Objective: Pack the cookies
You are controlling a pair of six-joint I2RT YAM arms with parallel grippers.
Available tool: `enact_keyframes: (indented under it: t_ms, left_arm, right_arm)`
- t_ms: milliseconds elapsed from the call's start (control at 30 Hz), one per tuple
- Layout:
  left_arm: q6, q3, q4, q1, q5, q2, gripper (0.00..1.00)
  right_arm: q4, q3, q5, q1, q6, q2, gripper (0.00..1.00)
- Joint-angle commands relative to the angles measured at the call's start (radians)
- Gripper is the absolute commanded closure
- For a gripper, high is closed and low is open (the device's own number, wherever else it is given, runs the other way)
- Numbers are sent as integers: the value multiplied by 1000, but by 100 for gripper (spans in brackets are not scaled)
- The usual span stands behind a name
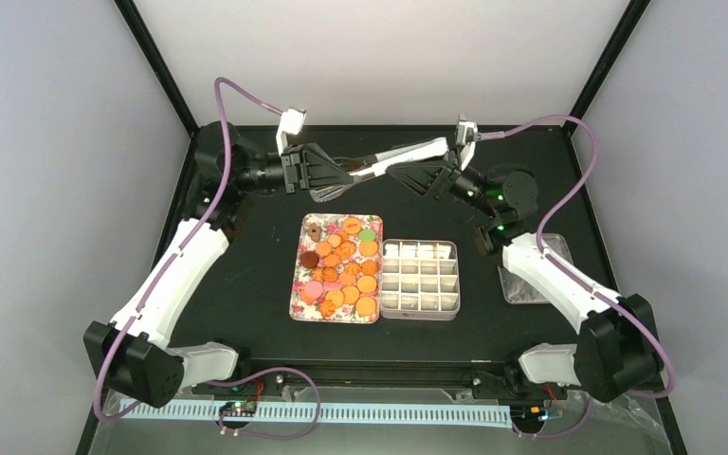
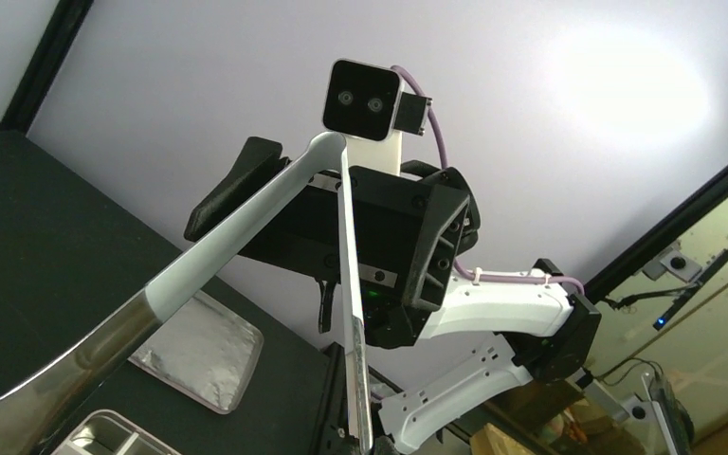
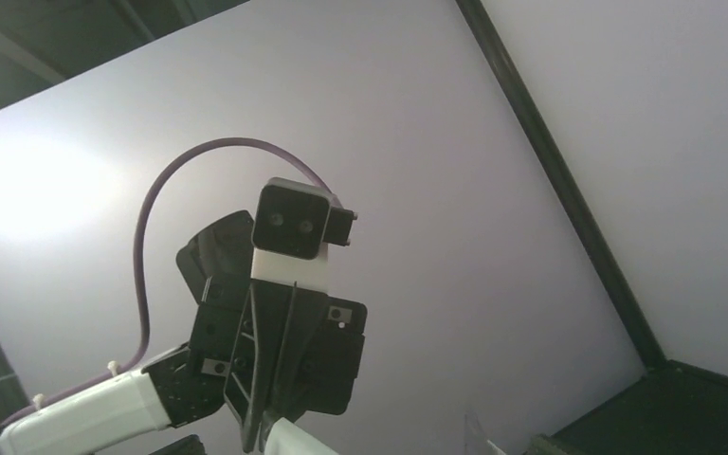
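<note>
The cookies (image 1: 341, 265), small round orange, brown, pink and green biscuits, lie in a flower-patterned tray (image 1: 297, 284) at the table's centre. Beside it on the right stands a white box of square compartments (image 1: 421, 280). At the back, the tongs (image 1: 398, 154), metal with white handles, hang in the air. My left gripper (image 1: 339, 173) is shut on their metal end. My right gripper (image 1: 396, 175) faces it, open, close to the white handles. In the left wrist view the tongs' two arms (image 2: 246, 227) run up across the right gripper's fingers (image 2: 237, 180).
A clear plastic lid (image 1: 521, 280) lies at the right of the black table, seen also as a lid (image 2: 199, 351) in the left wrist view. The cage's black posts and pale walls stand behind both arms.
</note>
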Motion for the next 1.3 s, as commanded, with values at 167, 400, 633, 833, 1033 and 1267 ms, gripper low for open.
enact_keyframes:
  t_ms: [167,400,633,833,1033,1267]
  left_arm:
    - [15,20,54,11,7,-8,98]
    - [5,15,56,12,11,-9,98]
    - [13,7,51,12,13,-15,98]
    - [75,14,23,12,3,-8,99]
    - [120,8,-21,12,-6,-10,98]
    - [127,3,-26,12,-3,-12,98]
  right_arm:
    - [103,-1,-29,13,119,76,16]
    - [179,-18,29,22,142,96,16]
    - [246,19,43,23,198,140,22]
    - [245,37,63,23,215,155,27]
    - [257,45,134,24,242,172,35]
    - [208,67,134,31,227,181,47]
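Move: The tongs' handle, sticking out to the right from the left hand, lies almost between the open right fingers: about 1 cm ahead, 1 cm left and 2 cm above. From the left hand the same handle is some 10 cm right, 2 cm ahead and 2 cm up. Roughly 40 cm below the right hand, the compartment box sits about 8 cm back and 3 cm right, the cookie tray 6 cm back and 15 cm left. The tongs' spread handle is taken in between the right fingers, one on each outer side, as that hand works forward and left, about 3 cm in all, dipping 2 cm before regaining about half. The right wrist tilts its fingertips upward, some 10 degrees, while the fingers close from nearly wide to about half, squeezing the two handle arms. The left hand keeps its shut grip on the tongs, easing about 1 cm forward. ##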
